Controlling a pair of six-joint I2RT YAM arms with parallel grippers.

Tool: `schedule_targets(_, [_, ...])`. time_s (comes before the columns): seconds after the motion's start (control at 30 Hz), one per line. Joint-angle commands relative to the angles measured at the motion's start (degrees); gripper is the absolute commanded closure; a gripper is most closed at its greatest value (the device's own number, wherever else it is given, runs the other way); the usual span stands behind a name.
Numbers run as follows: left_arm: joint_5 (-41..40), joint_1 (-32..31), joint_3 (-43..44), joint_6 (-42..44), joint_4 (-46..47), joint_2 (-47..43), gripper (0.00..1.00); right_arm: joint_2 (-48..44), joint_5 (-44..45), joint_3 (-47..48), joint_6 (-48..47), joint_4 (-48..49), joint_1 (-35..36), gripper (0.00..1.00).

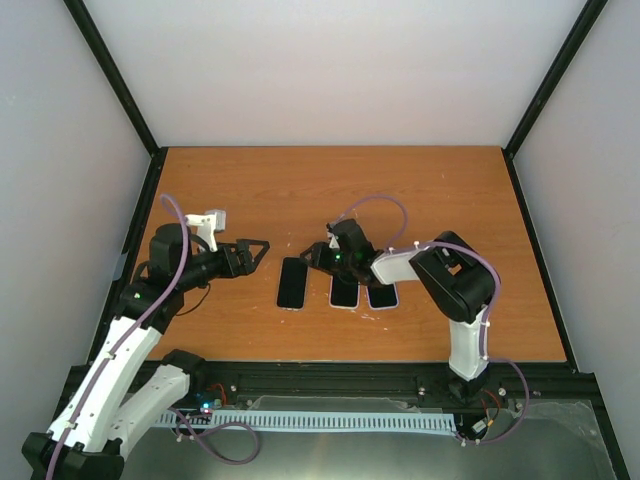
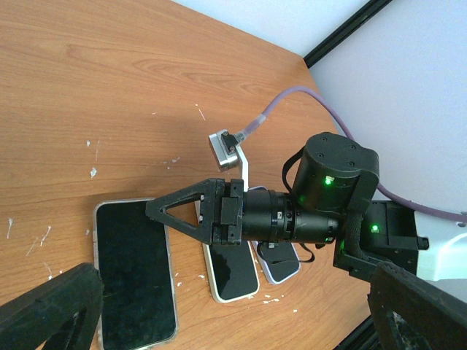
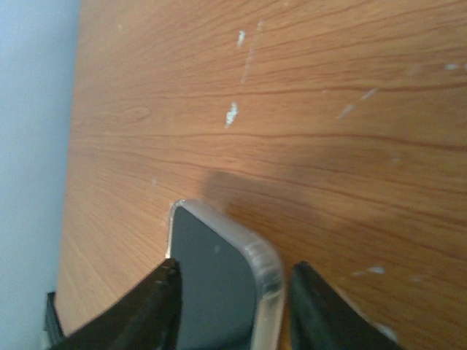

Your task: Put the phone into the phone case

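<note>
Three dark-screened phones lie side by side on the wooden table (image 1: 420, 190): a large one (image 1: 292, 283) on the left, a middle one (image 1: 344, 292) and a right one (image 1: 381, 296). My right gripper (image 1: 318, 254) hangs low over the far end of the large phone. In the right wrist view, the right gripper (image 3: 235, 270) straddles a phone (image 3: 211, 284) that sits inside a clear phone case (image 3: 266, 273). Its jaws are parted, with a gap on the right side. My left gripper (image 1: 255, 250) is open and empty, left of the large phone (image 2: 135, 281).
The right arm's wrist and purple cable (image 2: 292, 98) cross above the phones in the left wrist view. White flecks dot the wood near the phones. Black frame posts (image 1: 130, 235) and grey walls bound the table on the left, right and back.
</note>
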Motion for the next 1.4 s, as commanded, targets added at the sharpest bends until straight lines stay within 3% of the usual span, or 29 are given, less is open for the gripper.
schedule_targets(0.0, [-0.9,-0.1,0.8,1.1,0.0,-0.5,0.01,-3.1,2.2,1.1,-2.8,-5.1,-1.2,0.53])
schedule_targets(0.37, [-5.6,-0.2,2.6,-1.6,-2.6,-0.3,0.01,-19.4,9.9,-0.5,-10.1,-25.1,-1.9,0.0])
schedule_targets(0.57, [-6.4,-0.2,4.7,-2.5,-2.6,-0.1,0.0,-34.8,19.7,-3.5,-13.0,-36.8,-1.9,0.0])
schedule_targets(0.93, [-7.8,-0.2,9.3,-1.8,-2.9,-0.7,0.0,-57.0,21.6,-3.2,-14.8,-52.9,-1.8,0.0])
schedule_targets(1.17, [-7.3,-0.2,13.1,-0.6,-2.6,-2.4,0.01,-64.9,21.8,-1.1,-15.3,-59.0,-1.8,0.0])
schedule_targets(1.37, [-7.9,-0.2,10.7,-0.5,0.0,-5.8,0.01,-67.8,22.2,-1.3,-14.4,-59.8,-1.8,0.0])
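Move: The phone just laid down on the left has its upper right corner between the right hand's partly open fingers; its middle is about 6 cm back, 4 cm to the left and a couple of cm lower. The middle phone lies some 11 cm to the right and 7 cm back of that hand, the right phone about 21 cm to the right and 7 cm back, both about as low. From the left hand, the left phone is roughly 8 cm to the right, 1 cm ahead and 23 cm below. The right hand opens its fingers fully and comes free of the left phone's corner, first easing right close to the table, then climbing about 22 cm while drawing some 18 cm right and 10 cm back over the middle phone, its fingers swinging from leftward round towards forward. The left hand, empty and wide open, drifts a little left and then lifts about 9 cm, tipping its fingers up slightly, away from the phones. ##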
